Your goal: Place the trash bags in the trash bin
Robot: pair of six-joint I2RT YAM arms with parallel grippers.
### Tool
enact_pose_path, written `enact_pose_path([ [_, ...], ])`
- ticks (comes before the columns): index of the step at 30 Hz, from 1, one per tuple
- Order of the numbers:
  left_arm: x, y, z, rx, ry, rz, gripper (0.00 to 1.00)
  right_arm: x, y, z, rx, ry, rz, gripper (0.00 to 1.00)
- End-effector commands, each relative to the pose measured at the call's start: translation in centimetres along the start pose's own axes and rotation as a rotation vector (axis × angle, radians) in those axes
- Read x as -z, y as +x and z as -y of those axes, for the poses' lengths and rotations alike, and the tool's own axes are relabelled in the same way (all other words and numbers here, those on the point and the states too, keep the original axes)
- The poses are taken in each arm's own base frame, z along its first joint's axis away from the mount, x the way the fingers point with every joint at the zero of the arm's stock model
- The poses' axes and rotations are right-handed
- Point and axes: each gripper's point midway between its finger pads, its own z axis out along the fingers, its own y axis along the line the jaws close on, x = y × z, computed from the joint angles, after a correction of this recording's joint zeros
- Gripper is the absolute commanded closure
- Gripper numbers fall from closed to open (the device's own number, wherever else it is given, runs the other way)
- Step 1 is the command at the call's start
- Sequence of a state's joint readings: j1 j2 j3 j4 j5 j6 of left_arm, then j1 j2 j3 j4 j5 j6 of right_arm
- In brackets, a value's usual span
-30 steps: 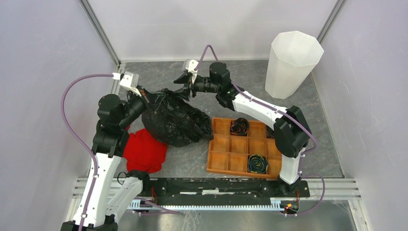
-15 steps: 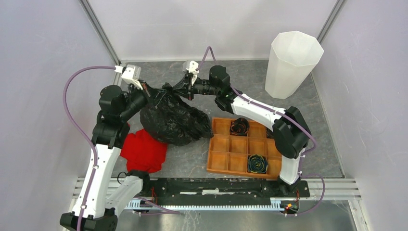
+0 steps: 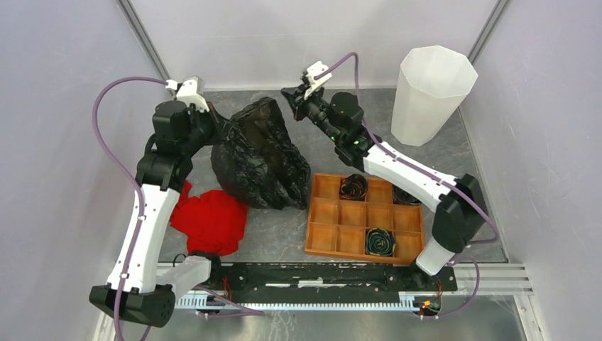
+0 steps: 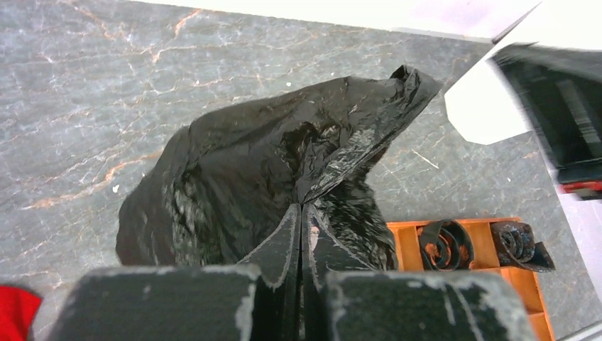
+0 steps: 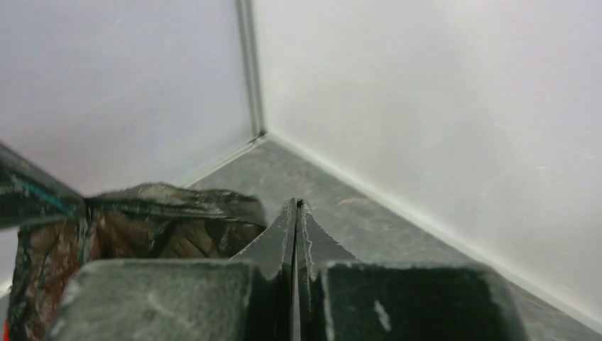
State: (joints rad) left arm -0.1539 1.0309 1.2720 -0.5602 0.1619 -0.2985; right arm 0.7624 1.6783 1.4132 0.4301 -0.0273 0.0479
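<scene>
The black trash bag (image 3: 259,160) hangs tall and crinkled at the back middle of the table, its lower part resting on the table. My left gripper (image 3: 216,131) is shut on the bag's left upper edge; in the left wrist view the film (image 4: 248,163) comes out of the shut tips (image 4: 302,207). My right gripper (image 3: 287,94) is raised just right of the bag's top corner. Its jaws (image 5: 295,204) are shut and no film shows between them. Stretched brownish bag (image 5: 142,227) lies to their left. The white faceted trash bin (image 3: 429,92) stands upright at the back right.
A red cloth (image 3: 211,220) lies at the front left, beside the left arm. An orange-brown compartment tray (image 3: 323,238) holding dark rolls (image 3: 353,186) sits at the front right, touching the bag's lower edge. Pale walls close in the left, back and right sides.
Both grippers rose and moved toward the back wall. The bag was pulled up from a low heap into a tall sheet. The right gripper swung up and to the right, off the bag's top.
</scene>
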Motion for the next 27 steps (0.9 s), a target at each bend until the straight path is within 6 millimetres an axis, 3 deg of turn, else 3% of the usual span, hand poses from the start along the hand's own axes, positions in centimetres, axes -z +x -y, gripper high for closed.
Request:
enact_pose_path([
  [1, 0.1, -2.5, 0.0, 0.035, -0.042, 0.043, 0.97, 1.5, -6.4, 3.9, 0.005, 0.207, 0.115, 1.00],
  [7, -0.1, -8.6, 2.7, 0.039, 0.039, 0.149, 0.97, 0.7, -10.2, 2.6, 0.037, 0.124, 0.156, 1.00],
  [12, 0.2, -11.1, 4.0, 0.025, 0.082, 0.197, 0.98, 2.4, -8.0, 1.7, 0.041, 0.075, 0.070, 0.97],
  [14, 0.2, -10.9, 4.2, 0.032, 0.097, 0.189, 0.98, 3.3, -6.0, 1.0, 0.031, 0.042, 0.016, 0.87],
  [17, -0.5, -8.8, 4.4, 0.044, 0.128, 0.130, 0.98, 4.6, -3.0, -0.1, 0.007, -0.017, -0.044, 0.68],
  [22, -1.9, -2.1, 3.8, 0.042, 0.182, -0.033, 0.98, 5.3, 0.7, -2.6, 0.062, -0.178, -0.102, 0.39],
  [27, -2.3, 3.6, 3.5, 0.046, 0.239, -0.173, 0.98, 5.0, 1.8, -6.3, 0.105, -0.482, -0.101, 0.17],
])
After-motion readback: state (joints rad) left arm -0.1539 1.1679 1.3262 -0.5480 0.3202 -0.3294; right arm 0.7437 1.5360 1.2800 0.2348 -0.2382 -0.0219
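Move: Just off the right fingertips, which are shut and hold nothing visible, the trash bag's free rim corner lies about 3 cm left, 3 cm back and 3 cm below. The bag's middle is 11 cm back, 5 cm left and 15 cm down from this hand; the compartment tray is 23 cm back, 21 cm right. From the left hand, pinching the rim's other side, the bag's middle is 9 cm right, 3 cm back and 12 cm down, the red cloth 17 cm back and 6 cm left. Flicking the trash bag, the left hand keeps its pinch on the rim while swinging up nearly 10 cm and some 3 cm forward, then whips down about 11 cm, drifting right. The empty right hand also rises, about 8 cm and a little left, then drops some 12 cm and comes back 5 cm towards the bag, spreading its fingers wide beside the rim. ##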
